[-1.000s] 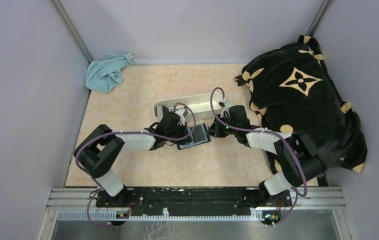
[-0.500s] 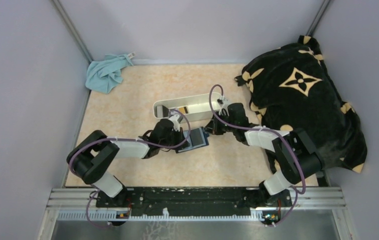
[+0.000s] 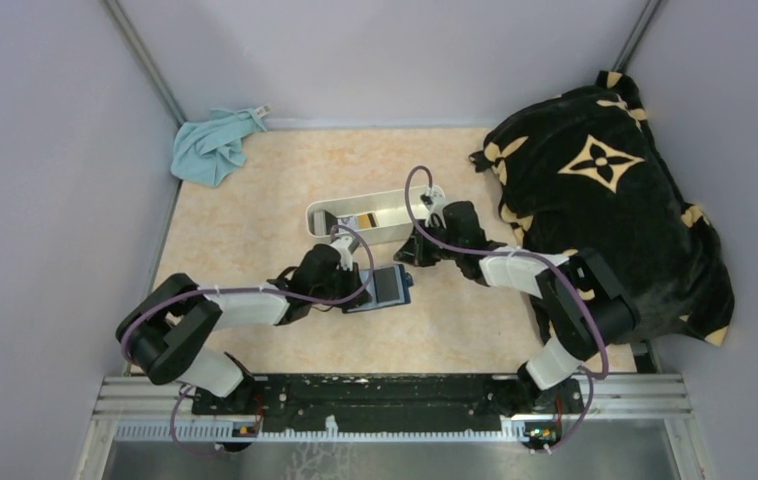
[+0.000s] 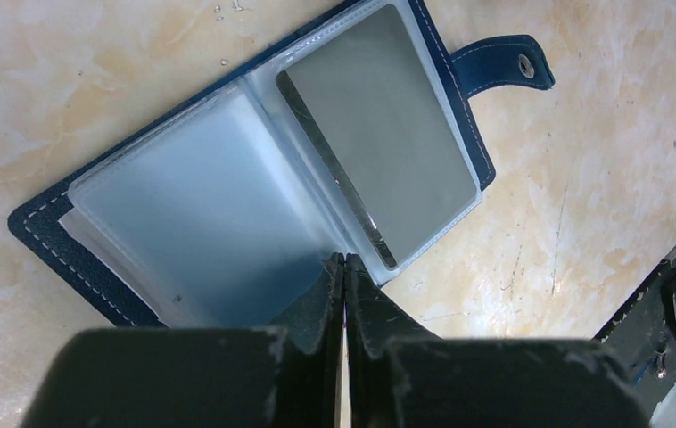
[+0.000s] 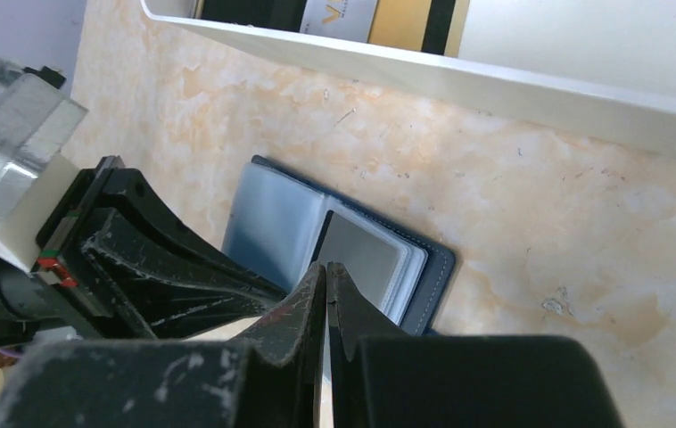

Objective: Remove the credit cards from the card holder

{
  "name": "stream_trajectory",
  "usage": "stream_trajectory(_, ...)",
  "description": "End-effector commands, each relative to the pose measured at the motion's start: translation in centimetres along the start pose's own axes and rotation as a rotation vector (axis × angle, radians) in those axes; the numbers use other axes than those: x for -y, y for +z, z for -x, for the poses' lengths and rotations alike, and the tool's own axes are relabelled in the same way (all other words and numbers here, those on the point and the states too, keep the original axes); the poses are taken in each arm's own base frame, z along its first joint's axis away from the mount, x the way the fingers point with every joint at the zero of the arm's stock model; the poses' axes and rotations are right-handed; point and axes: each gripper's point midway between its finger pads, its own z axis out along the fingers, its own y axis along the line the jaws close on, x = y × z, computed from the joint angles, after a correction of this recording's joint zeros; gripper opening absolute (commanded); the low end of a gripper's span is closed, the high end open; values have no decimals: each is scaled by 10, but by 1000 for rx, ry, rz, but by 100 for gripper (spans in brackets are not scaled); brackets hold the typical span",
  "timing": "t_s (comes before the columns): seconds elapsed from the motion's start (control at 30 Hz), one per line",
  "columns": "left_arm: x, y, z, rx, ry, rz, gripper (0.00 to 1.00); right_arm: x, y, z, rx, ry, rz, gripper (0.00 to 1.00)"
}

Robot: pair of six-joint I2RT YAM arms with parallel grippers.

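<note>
The card holder (image 3: 387,288) lies open on the table, navy blue with clear sleeves and a snap tab (image 4: 504,67). One grey credit card (image 4: 379,134) sits in its right sleeve; the left sleeve (image 4: 192,223) looks empty. My left gripper (image 4: 345,260) is shut, tips resting at the sleeves' near edge by the fold. My right gripper (image 5: 327,267) is shut too, its tips raised by the holder's far right corner, with nothing between them. In the top view the left gripper (image 3: 363,292) is left of the holder and the right gripper (image 3: 410,258) at its far right corner.
A long white tray (image 3: 325,212) stands just behind the holder, with a gold and a dark card (image 5: 352,11) inside. A light blue cloth (image 3: 213,145) lies at the back left. A black patterned cushion (image 3: 605,200) fills the right side.
The left arm has drawn back toward the near left, and the holder has shifted slightly with it. The right gripper has swung left, closer to the tray end.
</note>
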Motion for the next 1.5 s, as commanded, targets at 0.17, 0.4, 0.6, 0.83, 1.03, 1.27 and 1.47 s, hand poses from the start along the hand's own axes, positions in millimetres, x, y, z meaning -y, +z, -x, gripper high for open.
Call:
stream_trajectory(0.17,28,-3,20,27,-7,-85,18,21,20,-36,-64,13,-3,4)
stream_trajectory(0.4,26,9,24,41,-48,-74,23,43,22,-79,-129,78,-24,4)
stream_trajectory(0.6,15,9,25,57,-61,-27,23,52,22,-92,-148,96,-49,4)
stream_trajectory(0.83,-2,-9,38,100,-187,-93,30,55,25,-96,-156,103,-45,4)
stream_trajectory(1.03,-11,-10,34,90,-216,-95,42,54,27,-98,-159,104,-31,3)
stream_trajectory(1.27,3,-4,34,79,-232,-199,43,54,26,-99,-164,105,-33,3)
stream_trajectory(1.47,0,3,24,52,-250,-210,43,57,24,-104,-169,114,-44,3)
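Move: The left fingertips are shut at the near end of the open card holder; the middle of its grey card lies about 5 cm to their right, 3 cm ahead and 2 cm lower. From the right hand, the card is some 4 cm back, 3 cm left and 7 cm below. The snap strap sits about 4 cm right of the card and 1 cm farther out, and the white tray's middle some 16 cm beyond the card and 3 cm to its left. The nearly shut right fingertips come down about 6 cm and 2 cm back onto the pocket at the grey card's right edge, then stay there pressing down on the holder. The left hand comes free of the holder, its fingers opening nearly halfway; it goes slightly up and right, swings forward and left, then eases back right, about 2 cm farther forward, its fingers tilting some 15 degrees flatter to straddle the card's left edge from above. ##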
